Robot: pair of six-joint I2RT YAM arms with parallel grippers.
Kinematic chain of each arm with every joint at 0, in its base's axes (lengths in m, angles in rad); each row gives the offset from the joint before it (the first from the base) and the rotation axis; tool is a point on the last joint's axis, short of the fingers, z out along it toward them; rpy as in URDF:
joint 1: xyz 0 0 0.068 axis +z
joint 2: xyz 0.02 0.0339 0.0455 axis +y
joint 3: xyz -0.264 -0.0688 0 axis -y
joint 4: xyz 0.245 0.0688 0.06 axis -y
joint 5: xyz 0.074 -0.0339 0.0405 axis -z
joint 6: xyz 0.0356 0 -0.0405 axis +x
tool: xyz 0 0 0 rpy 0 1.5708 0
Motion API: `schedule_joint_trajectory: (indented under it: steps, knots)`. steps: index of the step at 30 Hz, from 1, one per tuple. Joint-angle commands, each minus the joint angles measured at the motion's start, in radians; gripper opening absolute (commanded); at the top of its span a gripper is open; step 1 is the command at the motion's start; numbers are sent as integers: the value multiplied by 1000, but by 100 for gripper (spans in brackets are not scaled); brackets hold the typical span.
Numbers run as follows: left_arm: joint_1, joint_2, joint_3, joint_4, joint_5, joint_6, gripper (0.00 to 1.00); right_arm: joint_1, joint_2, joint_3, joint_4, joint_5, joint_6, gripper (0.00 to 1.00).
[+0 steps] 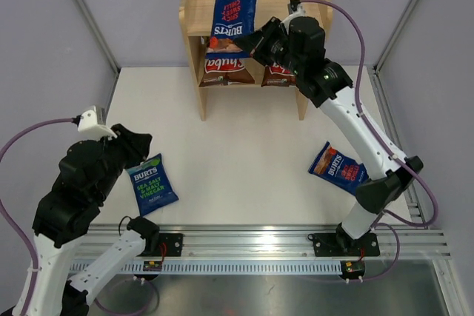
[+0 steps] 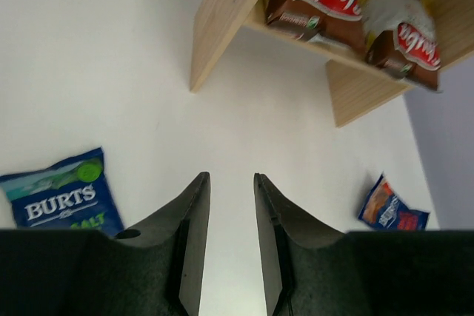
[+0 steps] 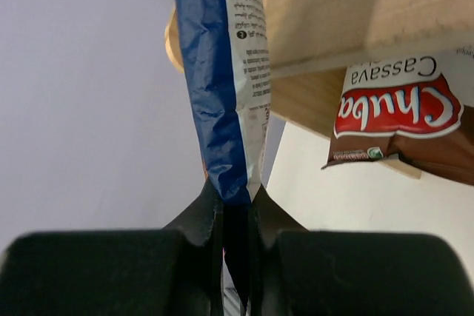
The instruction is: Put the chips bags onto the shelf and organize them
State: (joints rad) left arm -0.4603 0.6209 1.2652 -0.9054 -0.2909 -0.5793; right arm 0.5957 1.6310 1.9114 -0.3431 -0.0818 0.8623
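Note:
The light wooden shelf [image 1: 194, 5] stands at the back of the table. Two brown Chuba bags [image 1: 224, 70] [image 1: 278, 73] lie on its lower tier. My right gripper [image 1: 255, 41] is shut on the edge of a dark blue Burts bag [image 1: 234, 14], holding it upright over the shelf's top tier; the right wrist view shows the bag [image 3: 226, 86] pinched between the fingers. My left gripper [image 2: 231, 183] is open with nothing in it, high over the table. A Burts bag [image 1: 151, 183] lies just right of it. Another Burts bag [image 1: 338, 167] lies at the right.
A metal rail [image 1: 259, 240] runs along the near edge, carrying both arm bases. Purple cables loop off each arm. Grey walls close in the back and sides.

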Motion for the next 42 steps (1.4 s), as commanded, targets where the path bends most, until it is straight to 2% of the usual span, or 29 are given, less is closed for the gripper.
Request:
schedule_joint_trajectory:
  steps: [1,3,4,6,7,9,13,15,18,21,31,39,42]
  knots:
    - [3,-33,-56,-73,24,79,33,-5,101,214,-66,73,30,0]
    - [3,-59,-91,-84,24,98,33,-7,220,331,-143,76,30,0]
    - [3,-69,-105,-89,19,110,33,-7,266,466,-170,76,29,0]
    - [3,-91,-134,-90,19,128,33,-10,408,617,-261,68,26,0]
    - [3,-98,-156,-96,15,142,33,-11,453,765,-287,65,29,0]
    - [3,-122,-185,-93,16,159,33,-20,541,863,-312,39,47,0]
    - [2,-156,-231,-99,18,174,32,-28,544,775,-174,-4,79,2]
    - [2,-176,-236,-89,44,184,32,-28,591,805,-157,-38,86,4]
    - [2,-201,-236,-89,58,188,33,-27,644,894,-157,-73,87,13]
    - [2,-211,-234,-99,70,194,33,-27,619,839,-106,-66,66,44]
    - [2,-254,-257,-104,104,183,34,-28,575,848,-122,2,-120,55]
    - [2,-254,-256,-105,107,185,35,-54,532,822,-217,20,-285,57]
    - [2,-257,-256,-107,108,187,35,-56,529,825,-246,27,-331,63]
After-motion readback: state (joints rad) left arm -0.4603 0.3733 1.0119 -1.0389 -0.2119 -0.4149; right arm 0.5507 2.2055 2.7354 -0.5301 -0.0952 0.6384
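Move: The spicy chilli Burts bag is held by its lower right corner in the right hand, and its place, the left part of the top shelf, lies about 16 cm ahead, 5 cm to the left and 3 cm below. On the lower shelf, the left Chuba bag sits some 8 cm ahead, 5 cm left and 20 cm down; its neighbour is about 16 cm to the right of that. From the empty left hand, the top-shelf place is roughly 37 cm ahead, 18 cm right and 6 cm higher. The held Burts bag is carried forward about 10 cm and left some 6 cm onto the top shelf, the right hand rising slightly, then sinking about 3 cm before its fingers open. The opened hand shifts back right about 3 cm, rolling some 15 degrees. Meanwhile the left hand, empty, sinks 9 cm and draws back 4–5 cm. ##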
